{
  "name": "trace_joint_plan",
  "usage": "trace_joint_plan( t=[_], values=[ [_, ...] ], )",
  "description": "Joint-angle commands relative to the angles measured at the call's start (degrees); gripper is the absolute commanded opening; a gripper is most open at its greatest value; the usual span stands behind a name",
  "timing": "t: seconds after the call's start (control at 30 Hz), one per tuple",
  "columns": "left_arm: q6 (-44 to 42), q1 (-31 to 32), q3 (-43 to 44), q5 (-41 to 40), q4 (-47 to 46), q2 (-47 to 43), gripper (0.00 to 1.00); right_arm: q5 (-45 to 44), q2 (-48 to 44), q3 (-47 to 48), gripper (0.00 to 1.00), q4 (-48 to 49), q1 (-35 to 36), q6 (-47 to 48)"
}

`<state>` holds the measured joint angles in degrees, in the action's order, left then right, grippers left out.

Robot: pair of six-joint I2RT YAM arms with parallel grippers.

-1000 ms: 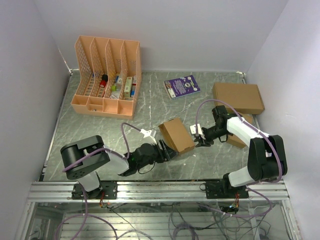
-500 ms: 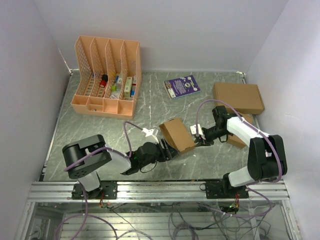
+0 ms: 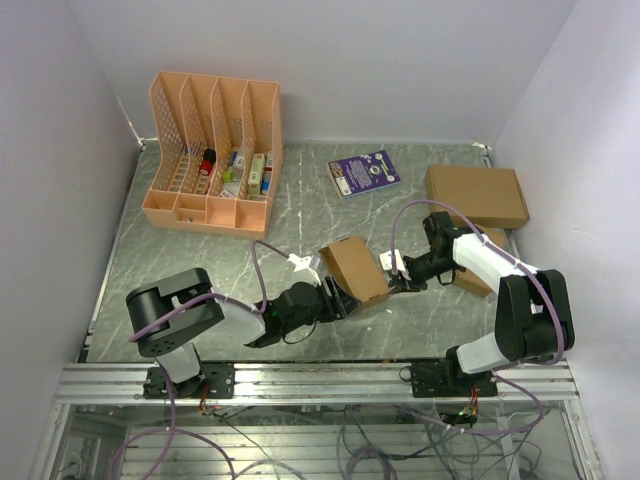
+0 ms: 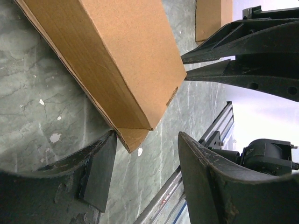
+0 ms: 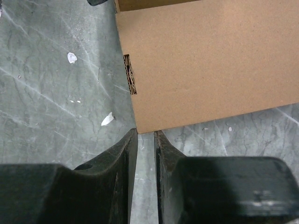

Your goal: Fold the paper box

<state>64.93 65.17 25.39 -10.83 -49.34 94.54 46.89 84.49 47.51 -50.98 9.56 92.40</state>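
The paper box (image 3: 353,268) is a small brown carton lying slanted at the table's middle. My left gripper (image 3: 336,298) is at its near-left end, open. In the left wrist view the paper box (image 4: 117,60) fills the top, and a brown end flap (image 4: 133,138) pokes out beside the left finger; nothing is held by the left gripper (image 4: 147,158). My right gripper (image 3: 396,274) meets the box's right end. In the right wrist view the right gripper (image 5: 145,133) shows a narrow slit between its tips, with the corner of the paper box (image 5: 210,60) right at them.
An orange file organiser (image 3: 212,150) stands at the back left. A purple booklet (image 3: 364,172) lies at the back middle. A larger brown cardboard box (image 3: 476,195) sits at the back right, and another small brown carton (image 3: 473,277) lies under the right arm.
My right gripper's jaws have narrowed to a slit at the box corner. The left gripper has crept a little right along the near end of the box, which shifted slightly.
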Motion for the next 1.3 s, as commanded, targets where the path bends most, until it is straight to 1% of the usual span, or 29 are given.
trace_joint_plan(
  t=[0.0,0.23,0.5,0.77,0.9,1.0,1.13,1.27],
  values=[
    [-1.2,0.4,2.9,-1.2,-1.6,-0.1,0.65,3.0,0.7,0.0,0.2,-2.0,1.3,0.8],
    [-0.1,0.4,4.4,-1.2,-0.3,0.2,0.64,3.6,0.9,0.2,0.19,-2.4,2.0,0.8],
    [1.3,0.4,7.5,-1.4,4.4,0.9,0.63,4.0,0.8,0.3,0.18,-2.5,2.2,0.6],
    [1.0,0.4,9.1,-1.2,7.9,0.5,0.64,4.3,0.7,0.4,0.19,-2.3,2.2,0.3],
    [0.0,0.4,8.8,-1.9,10.1,-0.6,0.64,3.0,0.7,0.7,0.2,-1.3,2.1,-1.2],
    [-0.9,0.4,6.8,-2.9,11.8,-2.7,0.65,2.2,0.0,0.7,0.27,-0.3,0.9,-2.5],
    [-2.4,0.4,4.1,-4.8,15.1,-6.8,0.66,2.7,-2.0,0.0,0.39,0.9,-1.5,-3.6],
    [-5.0,0.3,3.1,-6.9,19.9,-11.2,0.68,3.2,-2.8,0.0,0.44,1.7,-3.3,-4.7]
  ],
)
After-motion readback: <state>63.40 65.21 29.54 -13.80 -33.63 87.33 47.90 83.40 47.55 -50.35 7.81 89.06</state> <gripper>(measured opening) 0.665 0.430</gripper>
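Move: The paper box lies ahead of the left gripper, its middle about 7 cm farther out, 1 cm to the right and some 2 cm lower; its near end flap reaches down to the left fingers. From the right gripper, at the near right corner, the box's middle is about 4 cm ahead, 8 cm to the left and 2 cm lower. The small carton stands roughly 20 cm to the right of the right gripper and 6 cm ahead. Keep the right fingertips at the box's near right corner as a brace, while you ease the left gripper, fingers still open, about 1 cm right and slightly forward against the near end flap, tilting its left side up some 5 degrees. Then lift the left gripper about 2 cm, backing off left, and open the right fingers, easing them right, forward and up off the corner. ##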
